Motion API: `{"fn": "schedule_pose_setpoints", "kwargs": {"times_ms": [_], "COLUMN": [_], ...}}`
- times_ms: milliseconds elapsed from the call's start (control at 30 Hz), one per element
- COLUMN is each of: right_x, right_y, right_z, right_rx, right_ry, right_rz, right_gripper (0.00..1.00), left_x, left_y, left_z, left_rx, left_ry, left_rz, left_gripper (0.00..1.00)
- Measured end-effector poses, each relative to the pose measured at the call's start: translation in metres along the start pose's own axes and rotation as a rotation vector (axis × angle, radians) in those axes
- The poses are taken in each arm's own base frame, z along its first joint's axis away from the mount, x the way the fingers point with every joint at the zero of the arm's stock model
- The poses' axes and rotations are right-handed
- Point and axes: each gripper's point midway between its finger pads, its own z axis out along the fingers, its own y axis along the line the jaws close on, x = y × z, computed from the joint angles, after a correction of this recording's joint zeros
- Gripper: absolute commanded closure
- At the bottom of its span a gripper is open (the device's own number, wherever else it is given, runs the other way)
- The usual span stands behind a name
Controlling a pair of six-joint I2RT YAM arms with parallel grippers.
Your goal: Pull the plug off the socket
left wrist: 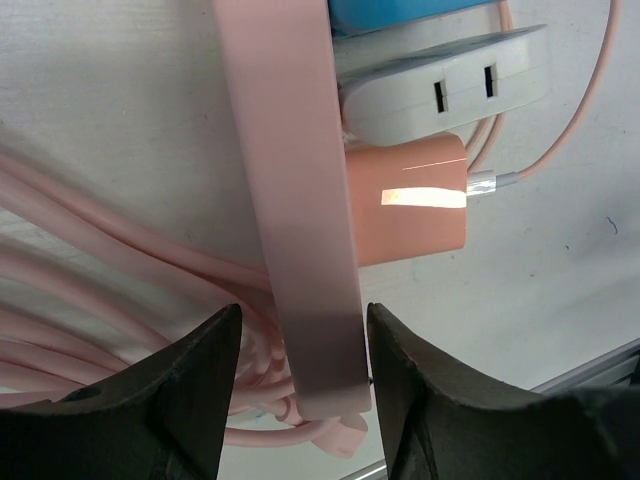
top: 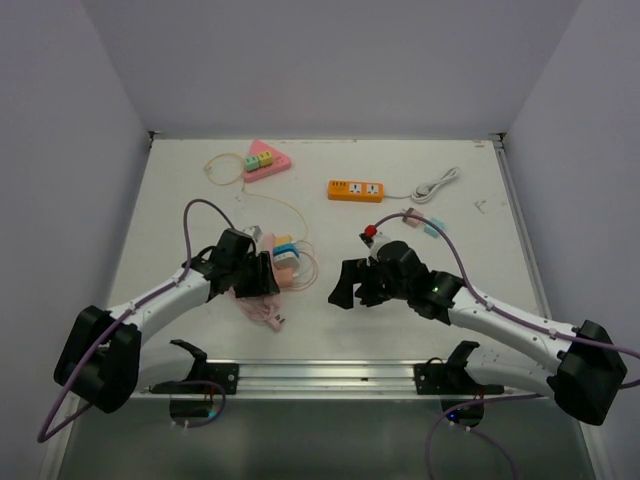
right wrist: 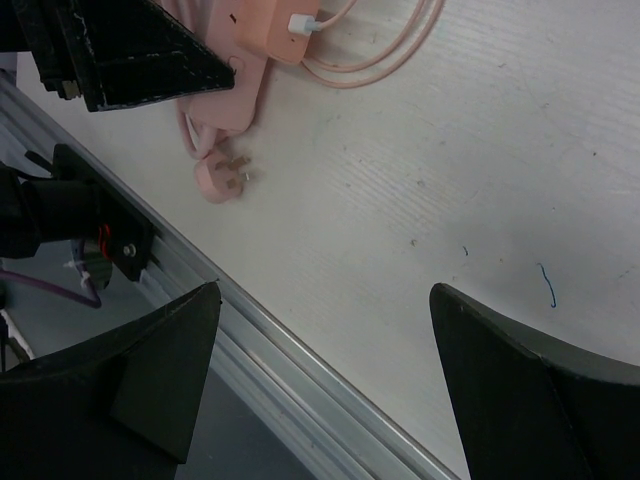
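Note:
The socket is a pink power strip (left wrist: 290,180) lying on the white table, also in the top view (top: 283,262). Four plugs sit along its side: a pink adapter (left wrist: 405,205) with a thin cable, a white plug (left wrist: 440,90), a blue one (left wrist: 400,15) and a yellow-orange one. My left gripper (left wrist: 303,330) straddles the strip's near end. Its right finger is almost against the strip, and a gap shows at the left finger. My right gripper (right wrist: 325,295) hangs wide open over bare table to the right (top: 345,285), holding nothing.
The strip's own pink cable lies coiled beside it, ending in a loose three-pin plug (right wrist: 222,178). An orange power strip (top: 356,189) with a white cord and a pink triangular socket (top: 264,160) lie at the back. A metal rail (top: 330,375) runs along the near edge.

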Motion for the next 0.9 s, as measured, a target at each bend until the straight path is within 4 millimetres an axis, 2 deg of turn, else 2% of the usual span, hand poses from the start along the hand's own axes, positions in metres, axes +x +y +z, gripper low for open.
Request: {"fn": "schedule_pose_setpoints", "kwargs": {"times_ms": [400, 600, 733, 800, 900], "right_x": [0.0, -0.003, -0.003, -0.003, -0.003], "right_y": [0.006, 0.007, 0.007, 0.007, 0.006], "right_z": [0.015, 0.02, 0.028, 0.035, 0.047], "right_rx": [0.003, 0.001, 0.001, 0.002, 0.0], "right_ry": [-0.037, -0.06, -0.06, -0.061, -0.064], "right_rz": [0.049, 0.071, 0.089, 0.105, 0.131], "right_gripper": [0.11, 0.11, 0.11, 0.11, 0.11], "left_x": [0.002, 0.004, 0.004, 0.004, 0.004], "left_y": [-0.001, -0.002, -0.005, -0.007, -0.008], "left_z": [0.005, 0.008, 0.013, 0.014, 0.015], "left_rx": [-0.061, -0.095, -0.103, -0.104, -0.102], "left_ry": [-0.028, -0.043, -0.052, -0.056, -0.062], "left_rz": [0.002, 0.026, 0.032, 0.022, 0.024], "left_gripper": [0.46, 0.52, 0.66, 0.78, 0.91]}}
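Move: The near end of the pink power strip lies between my open left fingers, only about 1 cm to the right and 1 cm below. The orange adapter on the strip is some 4 cm ahead and 4 cm to the right of that hand. From my right hand, that adapter is about 6 cm ahead, 13 cm left and 9 cm down. The white plug sits 4–5 cm beyond the adapter, and the strip's near end is 2 cm ahead and 18 cm left of my right hand. I ease my left hand about 1.5 cm right and 1 cm down while closing its fingers from half open, until they pinch the sides of the pink strip near its near end. Meanwhile I bring my right hand, fingers kept wide open, about 4 cm left, then also down and forward towards the orange adapter, turning it slightly clockwise, still short of touching anything. ##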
